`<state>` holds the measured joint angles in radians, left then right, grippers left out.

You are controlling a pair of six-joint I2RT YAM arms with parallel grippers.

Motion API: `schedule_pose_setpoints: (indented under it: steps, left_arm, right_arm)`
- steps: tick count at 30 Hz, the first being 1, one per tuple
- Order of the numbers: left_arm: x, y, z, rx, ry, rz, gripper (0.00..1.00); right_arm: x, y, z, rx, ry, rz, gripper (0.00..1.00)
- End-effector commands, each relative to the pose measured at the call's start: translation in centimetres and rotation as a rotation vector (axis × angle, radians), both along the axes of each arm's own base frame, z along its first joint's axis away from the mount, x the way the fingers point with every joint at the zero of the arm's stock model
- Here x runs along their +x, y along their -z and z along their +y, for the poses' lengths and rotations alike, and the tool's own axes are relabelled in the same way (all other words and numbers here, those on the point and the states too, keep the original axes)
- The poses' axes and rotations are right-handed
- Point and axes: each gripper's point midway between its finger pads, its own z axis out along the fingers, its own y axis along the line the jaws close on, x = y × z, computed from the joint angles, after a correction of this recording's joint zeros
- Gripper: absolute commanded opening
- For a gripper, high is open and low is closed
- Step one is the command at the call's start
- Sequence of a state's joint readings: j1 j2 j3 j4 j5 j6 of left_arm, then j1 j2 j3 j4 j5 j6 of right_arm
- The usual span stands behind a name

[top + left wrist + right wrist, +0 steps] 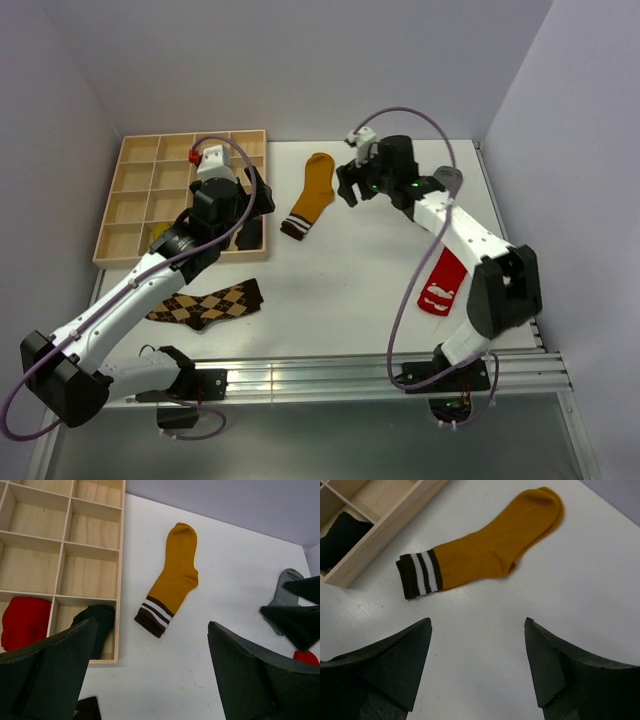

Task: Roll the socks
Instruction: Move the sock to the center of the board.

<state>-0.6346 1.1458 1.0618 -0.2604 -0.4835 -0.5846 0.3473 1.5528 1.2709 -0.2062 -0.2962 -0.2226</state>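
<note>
A mustard-orange sock [310,195] [175,580] [490,550] with a striped cuff lies flat on the white table between my two grippers. My left gripper [255,212] [151,625] hovers open and empty to its left, by the tray's right edge. To the sock's right, my right gripper [347,185] [477,622] also stands open with nothing in it. A brown-tan argyle sock [205,303] lies flat at the front left, partly under the left arm. A red sock [443,283] with white marks lies at the right. A grey sock [285,595] [447,180] lies behind the right arm.
A wooden compartment tray [120,170] [120,580] [385,530] stands at the back left. It holds a red bundle [25,622] and a dark bundle [97,625] [340,535] in neighbouring compartments. A metal rail [330,375] runs along the near edge.
</note>
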Motion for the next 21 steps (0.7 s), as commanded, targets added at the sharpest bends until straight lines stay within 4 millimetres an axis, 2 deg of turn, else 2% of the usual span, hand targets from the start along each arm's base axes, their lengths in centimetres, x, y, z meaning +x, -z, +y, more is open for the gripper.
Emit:
schedule_pose_setpoints:
  steps: [1,2,3,4,5,8,12,13,15,16,17,19,21]
  left_arm:
    - [1.0,-3.2,0.8,-0.031,-0.042,-0.038,0.98]
    - [1.1,-3.6,0.9,-0.036,-0.041,-0.044,0.98]
    - [1.3,-3.9,1.2,-0.041,-0.048,-0.05,0.98]
    - [1.3,-4.4,1.3,-0.047,-0.048,-0.057,0.99]
    - [1.3,-4.7,1.4,-0.053,-0.043,-0.059,0.99]
    - [1.6,-5.5,2.0,-0.063,-0.054,-0.069,0.98]
    - [2.0,-5.8,2.2,-0.062,-0.06,-0.074,0.98]
    - [2.1,-5.7,2.2,-0.06,-0.06,-0.073,0.98]
    - [2.5,-5.7,2.2,-0.062,-0.059,-0.07,0.98]
    - [2.5,-5.9,2.1,-0.067,-0.056,-0.076,0.98]
    - [2.6,-6.0,2.1,-0.067,-0.056,-0.078,0.98]
    - [2.8,-6.3,2.1,-0.072,-0.056,-0.087,0.98]
    - [3.0,-6.3,2.2,-0.071,-0.06,-0.089,0.98]
  right_arm:
    - [0.3,2.2,3.3,-0.087,-0.098,0.033,0.81]
    - [0.4,3.6,4.9,-0.107,-0.133,0.057,0.79]
    - [0.2,4.6,5.6,-0.127,-0.154,0.081,0.72]
    - [0.2,5.2,6.1,-0.143,-0.169,0.089,0.7]
    - [0.0,6.3,7.4,-0.163,-0.192,0.108,0.68]
    - [-0.8,8.4,9.2,-0.213,-0.238,0.118,0.65]
    - [-1.7,10.2,10.9,-0.251,-0.281,0.114,0.63]
    - [-1.5,10.2,11.2,-0.257,-0.287,0.107,0.63]
    - [-1.6,11.5,11.9,-0.284,-0.296,0.124,0.6]
    - [-1.2,11.5,12.2,-0.29,-0.298,0.112,0.6]
    - [-1.1,12.4,12.3,-0.305,-0.301,0.124,0.6]
    - [-0.7,12.6,12.9,-0.318,-0.309,0.118,0.6]
    - [-0.6,13.7,13.3,-0.335,-0.321,0.13,0.59]
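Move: Below and ahead-left of the right hand lies the mustard sock, its middle about 7 cm farther out, 10 cm left and 19 cm down; its striped cuff is nearest the robot, level with the hand and some 14 cm left. The black sock in the box is about 24 cm left and 1 cm back, the flat grey sock roughly 19 cm right and 8 cm ahead. From the left hand, the mustard sock is some 13 cm ahead, 10 cm right and 26 cm down. Swooping down about 15 cm and left about 13 cm, the right hand closes in on the mustard sock's striped cuff, drifting slightly back on the way. It turns some 20 degrees counter-clockwise, tips down and drops its left side, while its fingers narrow from nearly wide to a bit over half open, still empty. The open left hand rises roughly 4 cm, easing forward and left. ##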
